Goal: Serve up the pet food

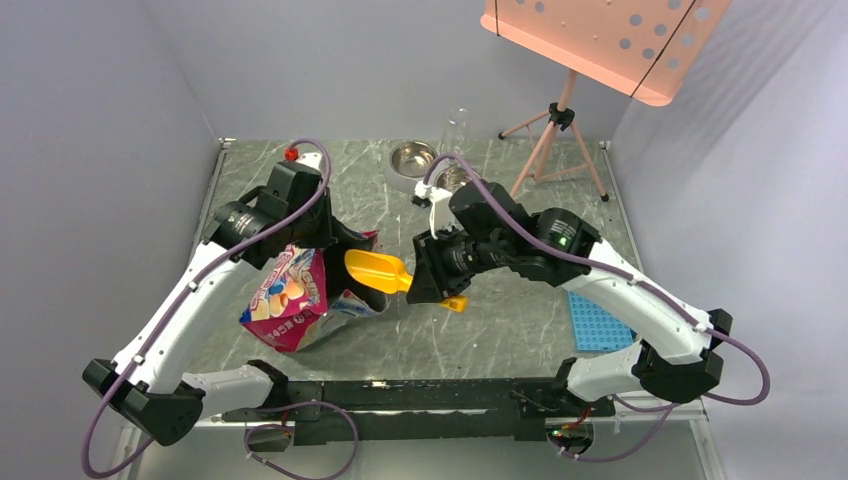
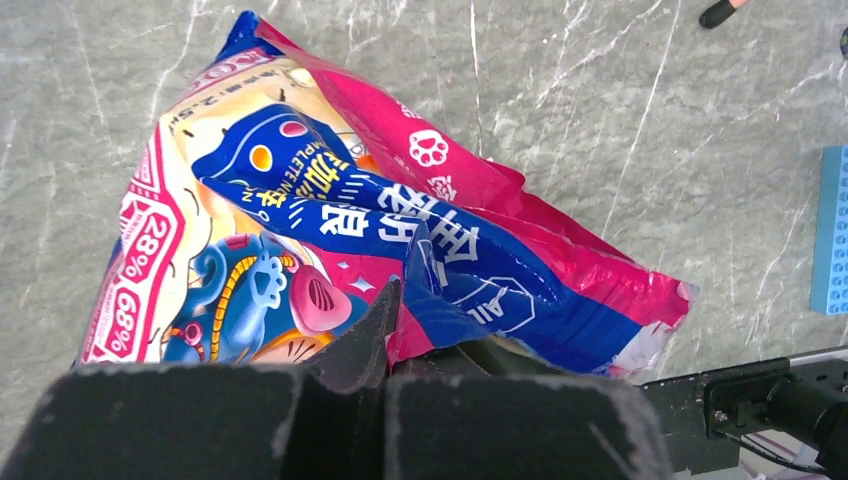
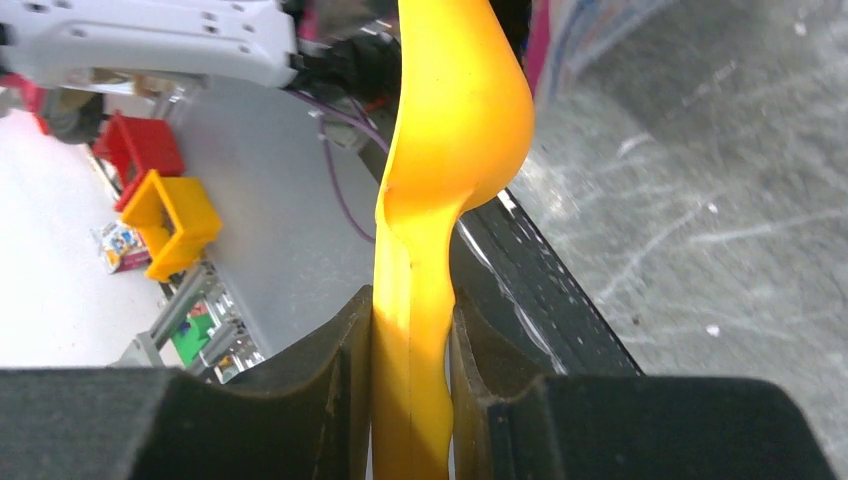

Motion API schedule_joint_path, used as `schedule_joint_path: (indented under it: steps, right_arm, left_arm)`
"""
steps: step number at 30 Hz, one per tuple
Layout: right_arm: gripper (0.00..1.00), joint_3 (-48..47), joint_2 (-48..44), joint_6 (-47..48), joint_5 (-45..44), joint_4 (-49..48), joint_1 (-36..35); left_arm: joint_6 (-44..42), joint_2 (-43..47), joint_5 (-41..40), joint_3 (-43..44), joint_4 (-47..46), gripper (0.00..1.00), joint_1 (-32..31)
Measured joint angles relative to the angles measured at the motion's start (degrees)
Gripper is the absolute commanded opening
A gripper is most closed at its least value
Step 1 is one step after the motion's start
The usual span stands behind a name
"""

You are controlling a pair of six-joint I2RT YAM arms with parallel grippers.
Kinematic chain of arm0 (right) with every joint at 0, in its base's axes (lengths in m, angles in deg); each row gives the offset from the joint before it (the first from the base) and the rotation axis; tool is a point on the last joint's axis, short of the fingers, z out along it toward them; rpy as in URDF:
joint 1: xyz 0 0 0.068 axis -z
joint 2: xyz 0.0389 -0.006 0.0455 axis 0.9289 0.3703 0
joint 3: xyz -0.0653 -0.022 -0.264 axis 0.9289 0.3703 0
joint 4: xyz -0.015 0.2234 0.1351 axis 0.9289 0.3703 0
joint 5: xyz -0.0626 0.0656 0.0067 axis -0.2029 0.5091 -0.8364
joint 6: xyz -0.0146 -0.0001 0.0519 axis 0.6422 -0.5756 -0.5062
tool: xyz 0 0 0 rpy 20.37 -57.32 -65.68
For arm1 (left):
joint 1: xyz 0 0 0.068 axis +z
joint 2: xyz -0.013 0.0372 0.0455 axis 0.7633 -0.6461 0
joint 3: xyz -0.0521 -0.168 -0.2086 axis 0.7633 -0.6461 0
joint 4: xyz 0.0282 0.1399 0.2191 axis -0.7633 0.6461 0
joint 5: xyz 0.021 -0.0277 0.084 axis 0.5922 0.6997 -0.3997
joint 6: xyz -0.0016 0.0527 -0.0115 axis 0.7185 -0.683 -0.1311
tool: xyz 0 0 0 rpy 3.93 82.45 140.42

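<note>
The pet food itself is hidden from every view. The pink-and-blue printed bag [image 1: 288, 298] leans on the table at the left. My left gripper [image 1: 335, 238] is shut on the bag's upper edge; in the left wrist view the fingers [image 2: 375, 320] pinch a fold of the bag [image 2: 340, 200]. A yellow scoop [image 1: 375, 270] hangs just right of the bag's dark mouth, its bowl pointing left. My right gripper [image 1: 432, 277] is shut on the scoop's handle. In the right wrist view the handle [image 3: 410, 330] sits between both pads and the bowl [image 3: 455, 110] rises ahead.
Two steel bowls [image 1: 412, 158] [image 1: 453, 178] stand at the back middle with a clear bottle [image 1: 455, 128] behind them. A blue studded plate [image 1: 598, 325] lies at the right. A tripod [image 1: 557, 125] holding a pink board [image 1: 610, 40] stands at the back right.
</note>
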Motion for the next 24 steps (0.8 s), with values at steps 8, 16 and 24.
schedule_joint_path:
  steps: [8, 16, 24]
  right_arm:
    - [0.00, -2.5, 0.1, -0.5, 1.5, -2.5, -0.6]
    - [0.00, -4.2, 13.0, -3.1, 1.2, -3.2, 3.0]
    - [0.00, -13.9, 24.0, -6.1, -1.5, 1.4, 9.3]
  left_arm:
    - [0.0, 0.1, -1.9, 2.2, 1.2, 0.00, 0.0]
    - [-0.6, 3.2, -1.9, 1.2, 0.7, 0.00, 0.0]
    - [2.1, 3.2, 0.0, -0.2, -2.0, 0.00, 0.0]
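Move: The open mouth of the pet food bag lies roughly 9 cm ahead of the right hand, 14 cm to its left and 11 cm below; that hand already holds the yellow scoop, its bowl pointing left and down. The left gripper, pinching the bag's rim, is about 14 cm ahead, 18 cm left and 5 cm below the right hand. From the left hand the mouth lies some 5 cm back, 4 cm right and 6 cm below. The right hand brings the held scoop's bowl into the bag's mouth beneath the rim: it first lifts about 3 cm, then swings forward by some 11 cm, down and to the left, turning about 15 degrees clockwise and steepening its fingers. The left hand keeps its pinch on the rim and raises it about 2 cm. ##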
